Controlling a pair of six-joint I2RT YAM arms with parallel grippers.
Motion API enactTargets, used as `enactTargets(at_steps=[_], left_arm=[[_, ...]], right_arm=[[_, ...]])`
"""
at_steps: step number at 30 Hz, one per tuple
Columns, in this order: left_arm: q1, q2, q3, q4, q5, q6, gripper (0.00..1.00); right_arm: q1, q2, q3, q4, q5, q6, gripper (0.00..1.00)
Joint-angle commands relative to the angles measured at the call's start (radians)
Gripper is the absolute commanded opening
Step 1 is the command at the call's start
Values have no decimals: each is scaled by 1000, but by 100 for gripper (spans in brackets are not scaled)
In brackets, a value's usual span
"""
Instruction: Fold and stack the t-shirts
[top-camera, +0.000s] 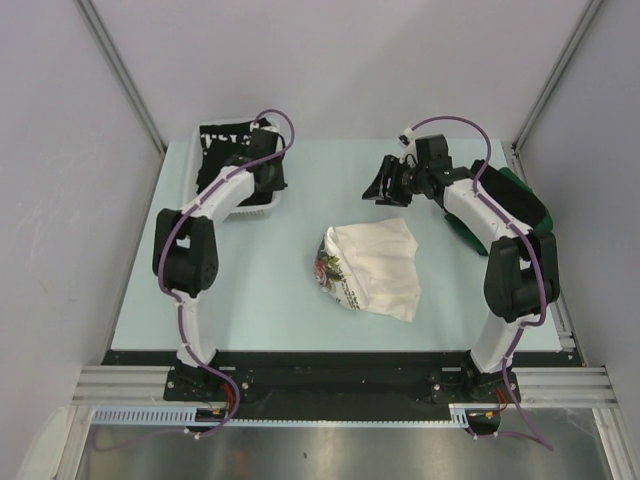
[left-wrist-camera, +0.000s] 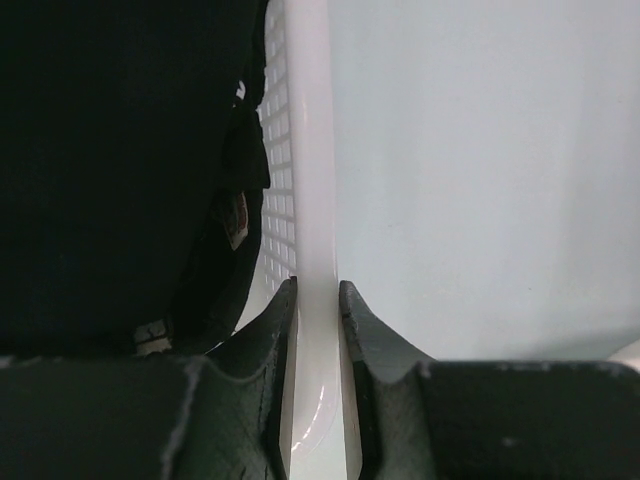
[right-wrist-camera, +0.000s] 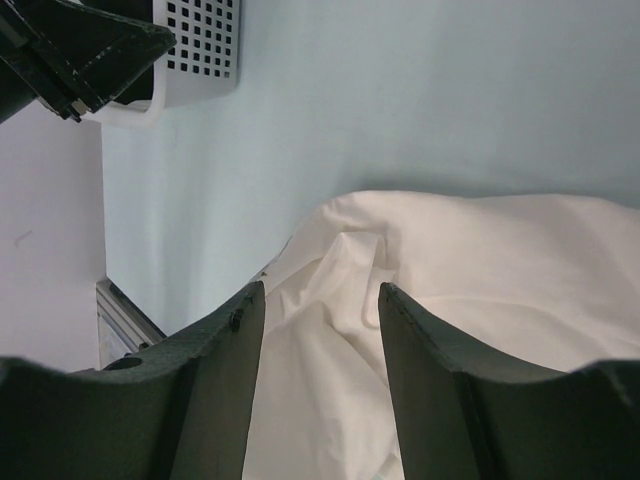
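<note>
A crumpled white t-shirt with a floral print at its left edge lies mid-table. Black t-shirts fill the white mesh basket at the back left. My left gripper is at the basket's right wall. In the left wrist view its jaws pinch the white basket rim, with black cloth inside. My right gripper hovers open at the back centre. The right wrist view shows white cloth beyond its empty fingers. A dark green t-shirt lies at the right, partly under the right arm.
White walls close in the table on the left, back and right. A metal rail runs along the right edge. The right wrist view shows the basket and part of the left arm across the table.
</note>
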Motion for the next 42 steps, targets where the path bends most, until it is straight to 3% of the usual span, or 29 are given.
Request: enactTargets(at_steps=[1, 19, 27, 36, 42], left_arm=[[89, -12, -79, -104, -110, -4, 1], [241, -36, -107, -113, -168, 56, 0], [349, -12, -76, -124, -100, 60, 0], [372, 14, -47, -130, -43, 65, 0], [379, 21, -30, -148, -104, 68, 1]], right_arm=[[-4, -42, -3, 45, -26, 8, 54], [-9, -49, -7, 31, -31, 2, 54], [-13, -59, -7, 11, -26, -10, 54], [-13, -56, -7, 16, -29, -2, 54], [-15, -57, -7, 19, -31, 2, 54]])
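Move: My left hand already grips the right rim of the white basket near its near corner. The table's left edge, where the basket is going, is about 38 cm to my left, level with me. The basket's middle is some 13 cm left and 9 cm ahead; the white t-shirt lies about 24 cm right and 18 cm back. From my idle right hand, that stretch of table edge is about 63 cm left and 8 cm ahead. I keep the basket's right rim pinched in my left fingers and push the whole basket along the table straight to my left, about 17 cm at an even height, towards and over the left table edge, then stop and hold there. On the way my wrist swings some 15 degrees counter-clockwise, so the fingers pivot on the rim. ##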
